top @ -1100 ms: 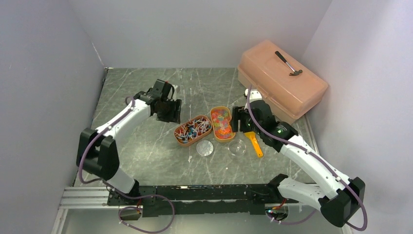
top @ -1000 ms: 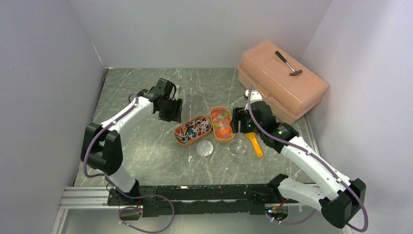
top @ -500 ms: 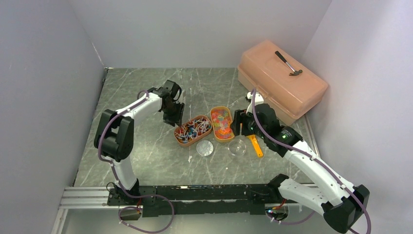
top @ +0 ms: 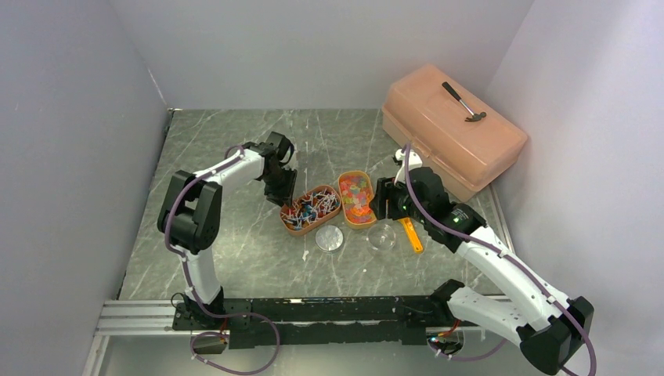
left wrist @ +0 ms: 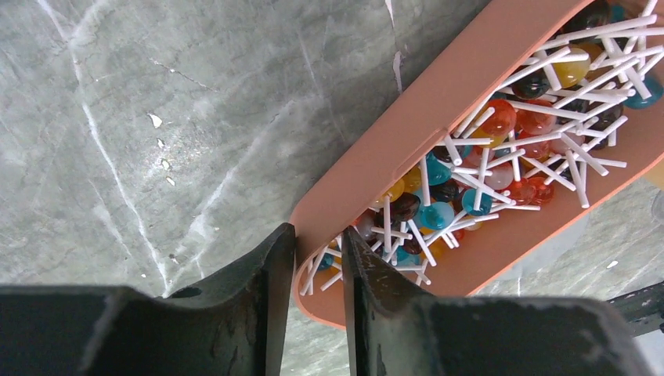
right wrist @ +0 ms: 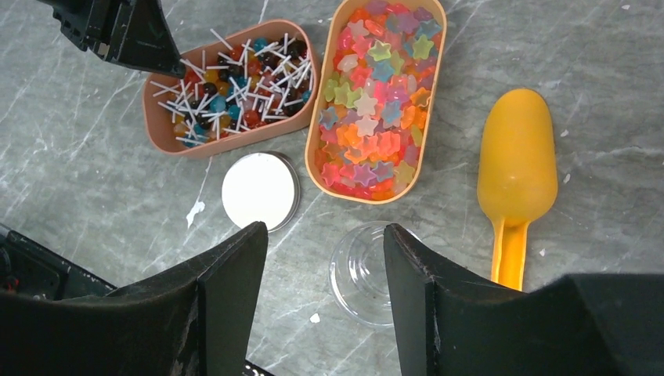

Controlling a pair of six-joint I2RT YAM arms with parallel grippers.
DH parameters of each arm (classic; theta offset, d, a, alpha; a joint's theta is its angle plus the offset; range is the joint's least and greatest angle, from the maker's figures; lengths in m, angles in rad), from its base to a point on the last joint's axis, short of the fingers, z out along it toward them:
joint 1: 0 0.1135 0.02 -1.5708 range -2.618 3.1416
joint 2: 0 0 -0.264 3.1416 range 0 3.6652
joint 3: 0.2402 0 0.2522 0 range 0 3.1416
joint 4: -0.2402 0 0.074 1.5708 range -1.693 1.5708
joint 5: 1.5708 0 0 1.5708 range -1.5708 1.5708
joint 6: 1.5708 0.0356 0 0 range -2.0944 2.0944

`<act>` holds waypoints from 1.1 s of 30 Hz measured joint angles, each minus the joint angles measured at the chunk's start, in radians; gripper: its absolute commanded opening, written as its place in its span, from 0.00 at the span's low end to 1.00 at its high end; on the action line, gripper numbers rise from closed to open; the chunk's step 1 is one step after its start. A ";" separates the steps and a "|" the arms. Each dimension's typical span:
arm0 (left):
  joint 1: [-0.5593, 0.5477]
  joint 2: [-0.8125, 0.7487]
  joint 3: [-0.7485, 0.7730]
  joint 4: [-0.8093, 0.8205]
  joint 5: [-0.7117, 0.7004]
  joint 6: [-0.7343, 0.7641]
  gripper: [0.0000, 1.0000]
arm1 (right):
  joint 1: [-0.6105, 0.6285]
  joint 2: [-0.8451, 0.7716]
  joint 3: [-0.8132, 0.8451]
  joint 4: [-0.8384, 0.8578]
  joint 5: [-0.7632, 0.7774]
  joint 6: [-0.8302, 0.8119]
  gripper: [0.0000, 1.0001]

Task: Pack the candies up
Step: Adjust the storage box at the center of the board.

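Observation:
The candies fill two oval orange trays: round lollipops on white sticks (top: 311, 209) (right wrist: 235, 86) on the left, and star-shaped gummies (top: 356, 198) (right wrist: 376, 102) on the right. My left gripper (top: 286, 200) (left wrist: 319, 258) sits at the near-left end of the lollipop tray (left wrist: 391, 137). One finger is outside the wall and one inside, closed narrowly on the rim. My right gripper (top: 381, 205) (right wrist: 325, 258) hangs open above a clear empty cup (right wrist: 362, 274), holding nothing.
A round white lid (right wrist: 260, 190) lies left of the cup (top: 381, 236). An orange scoop (right wrist: 517, 168) lies to its right. At the back right stands a large peach toolbox (top: 452, 129) with a hammer (top: 465, 103) on top.
My left arm moved down to the lollipop tray's end, and its jaws narrowed onto the rim. The right gripper shifted slightly toward me and closed a little.

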 measured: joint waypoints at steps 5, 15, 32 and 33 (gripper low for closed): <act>0.001 0.003 0.006 -0.004 0.002 0.001 0.24 | 0.000 0.001 0.000 0.000 -0.013 0.000 0.59; 0.000 0.004 0.010 -0.005 0.004 -0.001 0.09 | 0.000 0.000 0.000 -0.001 -0.016 0.000 0.57; -0.050 -0.006 0.015 -0.016 -0.173 -0.128 0.03 | 0.000 0.000 -0.017 -0.003 -0.016 0.003 0.57; -0.059 -0.006 0.015 -0.017 -0.193 -0.144 0.03 | 0.000 0.002 -0.017 -0.005 -0.016 0.003 0.57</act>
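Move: The lollipop box lies with its middle about 6 cm to the right of the left hand, level with it fore and aft and roughly 2 cm below; the half-closed fingers already straddle its far long wall near the left end. The star-candy box is about 17 cm to the right and 2 cm ahead, and the silver lid about 10 cm right and 9 cm back. From the right hand, the lollipop box lies some 14 cm left, 7 cm ahead and 17 cm below. Staying nearly in place, the left hand closes its fingers from about a third open to almost shut, pinching the lollipop box's thin far wall near its left end. It eases less than 1 cm forward and left, then, with the wall held, turns roughly 10 degrees counter-clockwise, rolling its left side up. ##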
